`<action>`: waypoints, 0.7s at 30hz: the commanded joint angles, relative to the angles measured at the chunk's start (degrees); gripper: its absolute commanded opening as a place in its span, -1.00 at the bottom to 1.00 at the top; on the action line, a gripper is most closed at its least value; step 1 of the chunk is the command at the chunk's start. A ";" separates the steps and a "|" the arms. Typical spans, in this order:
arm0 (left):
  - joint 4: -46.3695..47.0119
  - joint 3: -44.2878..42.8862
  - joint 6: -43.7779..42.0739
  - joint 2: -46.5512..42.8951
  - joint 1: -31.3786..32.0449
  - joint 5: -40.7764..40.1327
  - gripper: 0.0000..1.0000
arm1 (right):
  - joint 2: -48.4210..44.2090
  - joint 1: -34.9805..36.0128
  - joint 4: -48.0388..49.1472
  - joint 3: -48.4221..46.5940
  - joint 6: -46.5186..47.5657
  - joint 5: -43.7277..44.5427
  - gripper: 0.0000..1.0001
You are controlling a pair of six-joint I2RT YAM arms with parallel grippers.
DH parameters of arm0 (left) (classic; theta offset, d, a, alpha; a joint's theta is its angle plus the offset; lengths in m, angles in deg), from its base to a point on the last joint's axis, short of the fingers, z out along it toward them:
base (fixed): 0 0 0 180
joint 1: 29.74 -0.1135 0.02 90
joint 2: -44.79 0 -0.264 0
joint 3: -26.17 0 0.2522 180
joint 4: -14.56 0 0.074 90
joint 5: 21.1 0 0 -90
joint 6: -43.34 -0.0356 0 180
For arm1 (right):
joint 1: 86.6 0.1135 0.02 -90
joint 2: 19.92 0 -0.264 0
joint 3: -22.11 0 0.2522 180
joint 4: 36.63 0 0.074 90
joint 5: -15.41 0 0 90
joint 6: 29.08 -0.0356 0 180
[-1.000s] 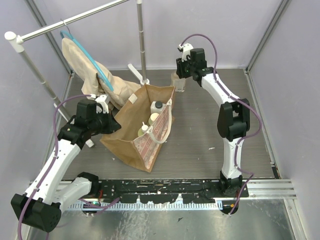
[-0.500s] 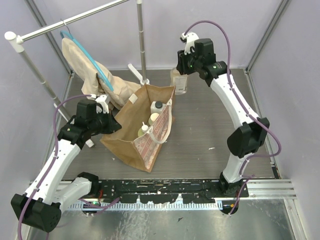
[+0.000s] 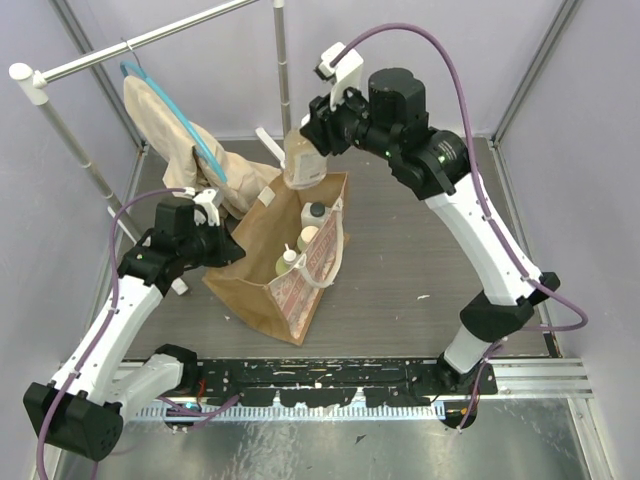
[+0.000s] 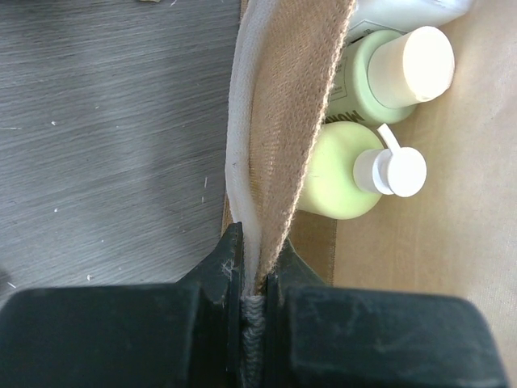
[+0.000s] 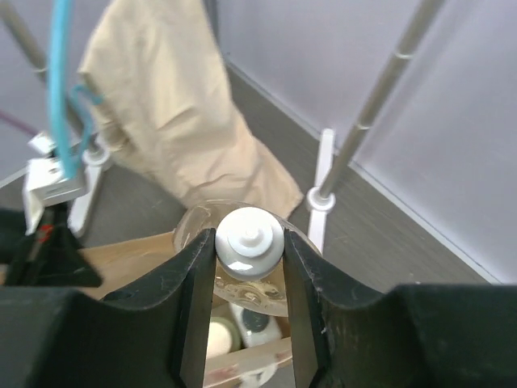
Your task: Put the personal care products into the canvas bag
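The tan canvas bag (image 3: 291, 297) stands open mid-table. My left gripper (image 3: 229, 250) is shut on its cream strap handle (image 4: 242, 137) and rim, holding the mouth open. Inside stand a white bottle with a black cap (image 3: 316, 212) and two yellow-green bottles (image 3: 308, 237) (image 3: 288, 261); the left wrist view shows these two (image 4: 380, 73) (image 4: 351, 174) close by. My right gripper (image 3: 318, 132) is shut on the white cap of the squat clear amber bottle (image 3: 301, 160), which hangs above the bag's far end. In the right wrist view the cap (image 5: 250, 237) sits between the jaws, with the bag's bottles below.
A beige garment (image 3: 180, 140) on a blue hanger (image 3: 190, 125) hangs from a metal clothes rack (image 3: 150, 40) at the back left. The rack's upright pole (image 3: 283, 80) and white foot (image 3: 268, 138) stand just behind the bag. Purple walls enclose three sides.
My right arm has lifted the amber bottle off the table at the back and carried it up and left, over the bag's far end. The left arm has kept still.
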 commanded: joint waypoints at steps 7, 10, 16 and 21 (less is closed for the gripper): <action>1.81 0.57 -0.26 0.17 0.09 2.40 -1.00 | -12.37 11.38 9.76 15.30 -4.46 0.43 -0.99; 2.17 0.94 0.16 -0.33 0.12 2.62 -1.00 | -14.32 16.08 11.60 21.33 -6.00 3.42 -0.99; 2.32 1.41 0.60 -1.27 0.17 3.04 -1.00 | -14.74 25.73 14.70 25.21 -7.41 8.94 -0.99; 1.77 1.64 0.54 -2.49 0.15 2.61 -1.00 | -13.12 30.77 13.05 23.58 -8.60 12.87 -0.99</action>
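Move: The right hand already holds the clear bottle by its neck. The free near end of the canvas bag lies about 15 cm back, 9 cm left and 37 cm below it. In the bag, the pump bottle stands about 13 cm back and 2 cm left, the green jar 7 cm back and 2 cm right, both some 36 cm down. From the left hand, which still pinches the left rim, the free end is about 4 cm back, 4 cm right and 9 cm down. Swing the right gripper back about 17 cm and left some 10 cm, passing high over the products already in the bag to its empty near end. Sink about 12 cm on the way, then travel level, turning the hand nearly 20 degrees counter-clockwise and tipping it slightly down. Keep the grip on the clear bottle's neck, and keep the left fingers pinching the rim. ##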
